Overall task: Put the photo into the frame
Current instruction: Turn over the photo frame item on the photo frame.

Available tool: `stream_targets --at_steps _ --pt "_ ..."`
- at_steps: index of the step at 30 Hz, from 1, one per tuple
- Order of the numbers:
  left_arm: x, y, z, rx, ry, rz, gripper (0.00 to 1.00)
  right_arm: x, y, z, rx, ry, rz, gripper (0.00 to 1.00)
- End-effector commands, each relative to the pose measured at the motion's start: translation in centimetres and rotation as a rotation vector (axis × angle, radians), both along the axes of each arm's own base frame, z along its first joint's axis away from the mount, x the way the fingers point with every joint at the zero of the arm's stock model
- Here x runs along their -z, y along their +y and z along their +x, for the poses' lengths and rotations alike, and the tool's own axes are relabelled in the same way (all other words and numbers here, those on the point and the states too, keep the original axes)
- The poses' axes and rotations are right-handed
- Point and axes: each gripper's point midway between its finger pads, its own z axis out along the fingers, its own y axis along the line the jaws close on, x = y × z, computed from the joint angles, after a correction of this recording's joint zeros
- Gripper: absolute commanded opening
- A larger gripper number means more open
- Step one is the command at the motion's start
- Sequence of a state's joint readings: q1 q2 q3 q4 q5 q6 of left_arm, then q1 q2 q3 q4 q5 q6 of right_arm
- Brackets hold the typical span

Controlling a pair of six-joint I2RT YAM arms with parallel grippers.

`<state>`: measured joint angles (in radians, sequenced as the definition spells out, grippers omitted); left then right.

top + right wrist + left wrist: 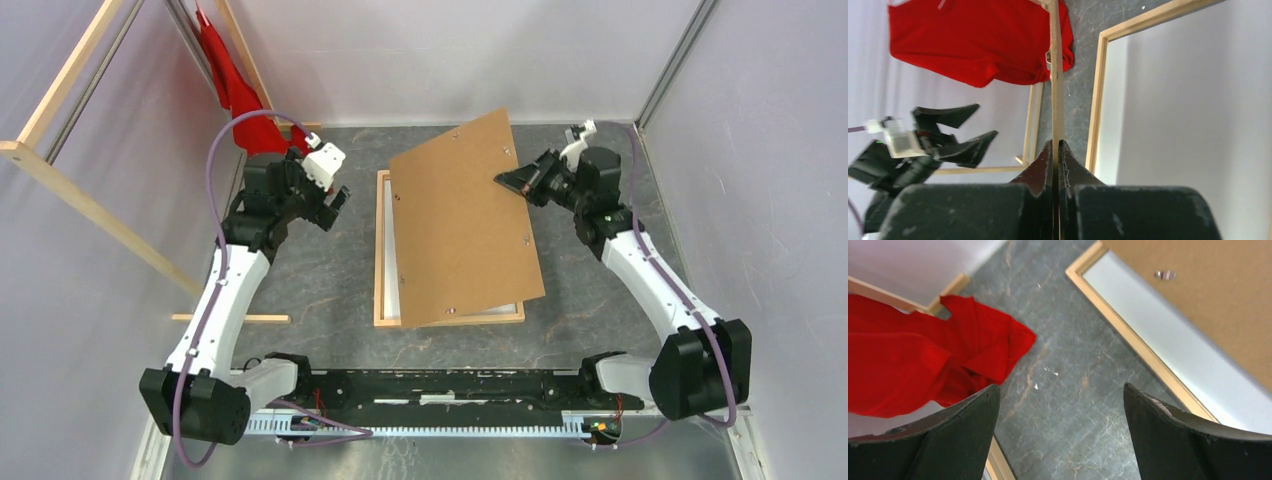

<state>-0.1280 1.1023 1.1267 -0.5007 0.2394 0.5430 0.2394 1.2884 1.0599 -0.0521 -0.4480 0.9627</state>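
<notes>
The thin light-wood frame [381, 250] lies flat on the table's middle. A white sheet [393, 285] fills it; no printed side shows, so I cannot tell whether it is the photo's back. My right gripper [508, 180] is shut on the right edge of the brown hardboard panel [465, 220] and holds it tilted over the frame, hiding most of it. In the right wrist view the panel [1055, 75] runs edge-on out of the closed gripper [1055, 142], with the frame [1096, 100] to its right. My left gripper [338, 207] is open and empty left of the frame [1128, 335], above bare table [1060, 386].
A red cloth [235, 100] hangs at the back left near long wooden rails [90, 210]. A short wooden strip [230, 318] lies on the table's left. White walls close in on both sides and at the back.
</notes>
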Motion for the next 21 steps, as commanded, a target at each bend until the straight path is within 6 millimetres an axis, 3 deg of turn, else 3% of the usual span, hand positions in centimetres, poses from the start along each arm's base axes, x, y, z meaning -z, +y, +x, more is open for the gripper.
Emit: stream_targets --at_steps 1,10,21 --pt "3.1 1.0 0.4 -0.012 0.053 0.072 0.98 -4.9 -0.7 -1.2 -0.013 -0.163 0.251 0.0" --pt "9.1 1.0 0.5 0.028 0.145 0.124 0.99 0.1 -1.4 -0.7 0.0 -0.088 0.344 0.0" --pt "13.0 0.6 1.2 0.061 0.211 0.13 0.99 5.1 -0.4 0.9 -0.049 -0.007 0.348 0.0"
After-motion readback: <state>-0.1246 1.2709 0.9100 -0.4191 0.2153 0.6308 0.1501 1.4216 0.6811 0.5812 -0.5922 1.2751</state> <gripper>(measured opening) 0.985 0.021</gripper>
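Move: The brown photo frame item, already pinched near its right edge, slopes down to the left, its middle about 8 cm left of the right hand, 6 cm back and 5 cm below. The photo frame it is meant for lies on the table roughly 9 cm left, 4 cm back and 27 cm below that hand. From the open left hand the frame is some 23 cm right, 2 cm back and 25 cm down, with the red shirt's lower end about 13 cm left, 20 cm ahead and 22 cm below. The brown board comes down over the photo frame in the right hand's shut fingers: the right hand lowers it about 8 cm, rolling some 15 degrees so the board's left side comes up and it lies flatter, while its grip holds. The left hand, empty and wide open, sinks about 13 cm beside the frame's left side, its fingers tipping further down, and touches nothing. ##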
